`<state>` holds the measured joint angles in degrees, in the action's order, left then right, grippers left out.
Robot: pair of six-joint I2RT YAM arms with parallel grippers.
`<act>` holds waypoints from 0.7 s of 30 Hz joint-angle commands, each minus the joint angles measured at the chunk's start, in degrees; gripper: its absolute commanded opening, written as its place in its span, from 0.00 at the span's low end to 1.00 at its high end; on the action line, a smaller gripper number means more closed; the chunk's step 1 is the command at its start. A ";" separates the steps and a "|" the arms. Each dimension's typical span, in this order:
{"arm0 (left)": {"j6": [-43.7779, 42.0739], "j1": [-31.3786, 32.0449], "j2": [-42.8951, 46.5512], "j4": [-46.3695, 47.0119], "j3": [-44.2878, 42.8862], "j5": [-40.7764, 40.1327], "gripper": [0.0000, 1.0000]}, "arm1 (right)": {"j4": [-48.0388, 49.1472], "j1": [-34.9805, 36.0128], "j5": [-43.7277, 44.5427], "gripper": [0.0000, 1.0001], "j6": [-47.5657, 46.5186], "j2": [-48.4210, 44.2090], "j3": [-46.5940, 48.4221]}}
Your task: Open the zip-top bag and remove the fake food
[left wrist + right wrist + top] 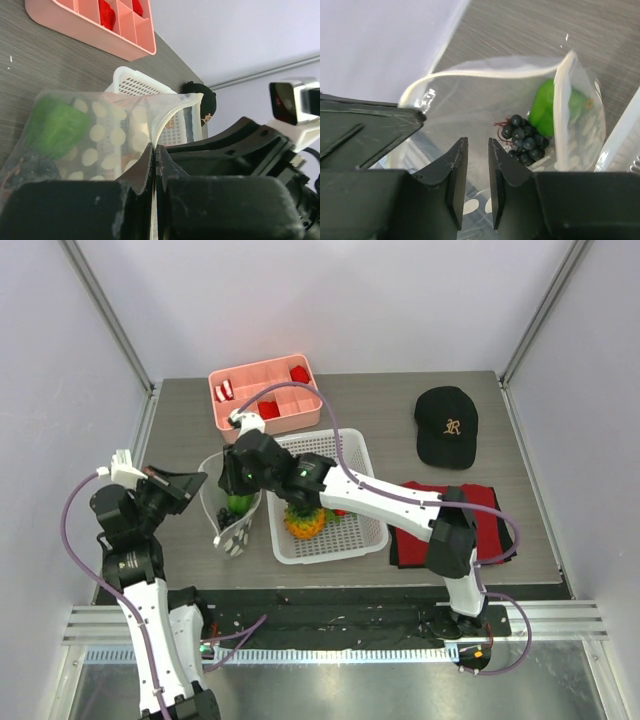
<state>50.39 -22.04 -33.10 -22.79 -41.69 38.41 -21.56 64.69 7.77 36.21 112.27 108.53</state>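
The zip-top bag (232,531), clear with white dots, stands open just left of the white basket (372,532). My left gripper (203,490) is shut on its rim; the white zip strip runs between the jaws (155,147). A green fruit (545,106) and dark grapes (522,138) lie inside the bag (470,95). My right gripper (477,141) hangs over the bag's mouth, its jaws a narrow gap apart with nothing between them. A yellow pineapple (305,522) lies in the basket.
A pink compartment tray (216,400) with red pieces stands behind the basket. A black cap (447,425) lies at the back right, and a red and black cloth (500,522) under the right arm. Grey walls close in both sides.
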 commanded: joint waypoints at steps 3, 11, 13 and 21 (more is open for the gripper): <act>0.41 -0.10 0.67 3.45 2.75 -1.23 0.00 | -1.81 1.67 6.38 0.29 -0.52 2.15 2.39; -1.34 -0.02 1.19 2.66 4.52 -4.57 0.00 | -2.69 1.76 4.45 0.50 -4.12 11.47 7.48; -2.40 -0.02 1.46 0.56 3.90 -5.71 0.00 | -2.52 1.67 3.31 0.55 -4.74 13.23 8.10; -4.34 -0.10 4.18 -3.23 4.77 -11.17 0.00 | -2.34 1.67 0.50 0.64 -8.59 16.40 7.22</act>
<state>47.46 -22.04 -30.68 -25.67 -37.01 29.82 -25.23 66.39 9.93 31.20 129.40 113.89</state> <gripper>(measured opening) 0.003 0.610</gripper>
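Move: The black grapes are at the bottom of the zip-top bag, about 19 cm below my right hand, 3 cm to its left and 2 cm ahead. The green pepper lies beside them, some 4 cm farther out and 3 cm to their right. The basket's middle is about 23 cm right and 8 cm ahead of my right hand. From my left hand, which holds the bag's lip, the grapes are about 20 cm below and 2 cm right. I sink my right hand about 15 cm through the bag's mouth towards the grapes, drifting slightly left, tipping the fingers some 15 degrees more steeply down and opening them from about a third to past half. My left hand keeps its pinch on the bag's lip and lowers it about 4 cm, easing a couple of centimetres left. ##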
